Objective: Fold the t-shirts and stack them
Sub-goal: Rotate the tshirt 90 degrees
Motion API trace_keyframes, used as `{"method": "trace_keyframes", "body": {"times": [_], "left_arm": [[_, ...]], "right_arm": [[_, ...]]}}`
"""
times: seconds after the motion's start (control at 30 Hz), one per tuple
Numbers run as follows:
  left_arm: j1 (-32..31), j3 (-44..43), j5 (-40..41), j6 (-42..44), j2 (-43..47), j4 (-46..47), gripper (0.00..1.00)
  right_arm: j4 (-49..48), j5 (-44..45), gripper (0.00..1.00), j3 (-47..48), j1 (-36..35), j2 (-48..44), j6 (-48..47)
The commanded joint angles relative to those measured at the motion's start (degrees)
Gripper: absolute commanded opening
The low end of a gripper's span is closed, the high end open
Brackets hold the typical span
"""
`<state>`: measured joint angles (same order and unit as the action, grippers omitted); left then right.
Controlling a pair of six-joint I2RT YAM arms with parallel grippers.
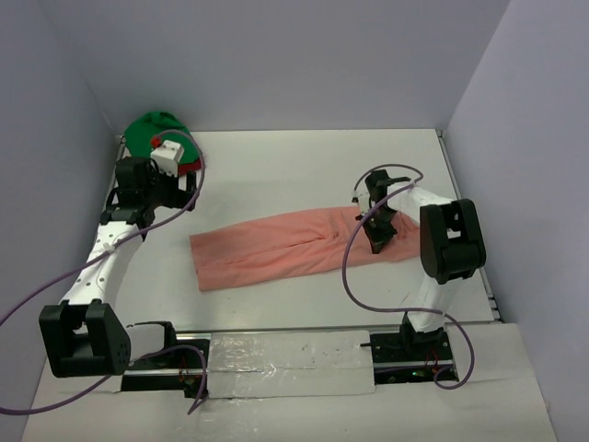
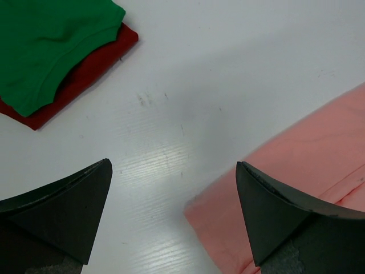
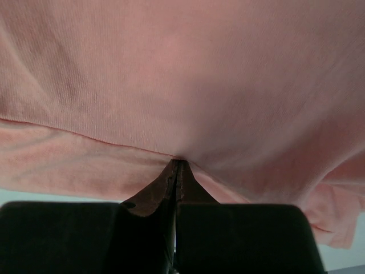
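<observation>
The salmon-pink t-shirt (image 1: 276, 249) lies as a long folded strip across the middle of the table. My right gripper (image 1: 379, 241) is at the strip's right end, shut on it. In the right wrist view the fingertips (image 3: 178, 162) pinch a hem, and the pink t-shirt (image 3: 182, 74) fills the frame. My left gripper (image 1: 170, 184) hangs open at the back left, holding nothing. Its open jaws (image 2: 173, 164) are over bare table, with the left end of the pink t-shirt (image 2: 308, 154) under the right finger. The green t-shirt (image 2: 45, 40) lies folded on the dark red t-shirt (image 2: 85, 74).
The green and red stack (image 1: 152, 129) sits in the table's back left corner, close to the left wall. Grey walls enclose the table (image 1: 304, 175) at back and on both sides. Purple cables loop off both arms.
</observation>
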<state>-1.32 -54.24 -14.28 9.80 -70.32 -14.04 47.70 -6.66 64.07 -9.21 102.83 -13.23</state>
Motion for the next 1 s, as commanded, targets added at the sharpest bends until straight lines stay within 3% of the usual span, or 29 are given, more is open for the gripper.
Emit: {"method": "trace_keyframes", "body": {"times": [0.0, 0.23, 0.43, 0.8, 0.97], "left_arm": [[1.2, -3.3, -3.0, -0.6, 0.9, 0.4, 0.99], [7.7, -2.8, -9.6, 1.6, 1.7, -3.2, 0.99], [11.3, -3.6, -15.2, 2.8, 3.2, -6.7, 0.99], [14.2, -3.7, -17.1, 3.1, 7.7, -9.8, 0.99], [14.4, -3.5, -18.7, 4.3, 9.2, -12.1, 0.99]], "right_arm": [[-0.9, 1.4, 0.0, -0.9, -1.5, 1.3, -0.7], [-7.6, 8.0, 0.0, 4.6, -4.1, 4.1, 1.2], [-4.6, 7.6, 0.0, 26.0, -6.5, 15.6, 2.1], [3.5, 2.2, 0.0, 65.6, -14.5, 38.4, 4.4], [-1.9, 4.4, 0.0, 68.8, -18.1, 40.9, 5.1]]}}
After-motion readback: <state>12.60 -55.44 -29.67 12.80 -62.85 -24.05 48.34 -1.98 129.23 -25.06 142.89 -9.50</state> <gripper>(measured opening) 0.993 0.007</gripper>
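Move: The right hand's shut fingertips already rest on the pink t-shirt towards its right end; its middle lies about 17 cm to their left, level fore and aft and about 1 cm down. The green t-shirt lies roughly 33 cm ahead and 56 cm left of the right hand. From the raised left hand the pink t-shirt's middle is some 26 cm right, 8 cm back and 18 cm below. Right hand's shut tips drag the pink t-shirt forward, curving left, about 23 by 17 cm; left hand withdraws. ##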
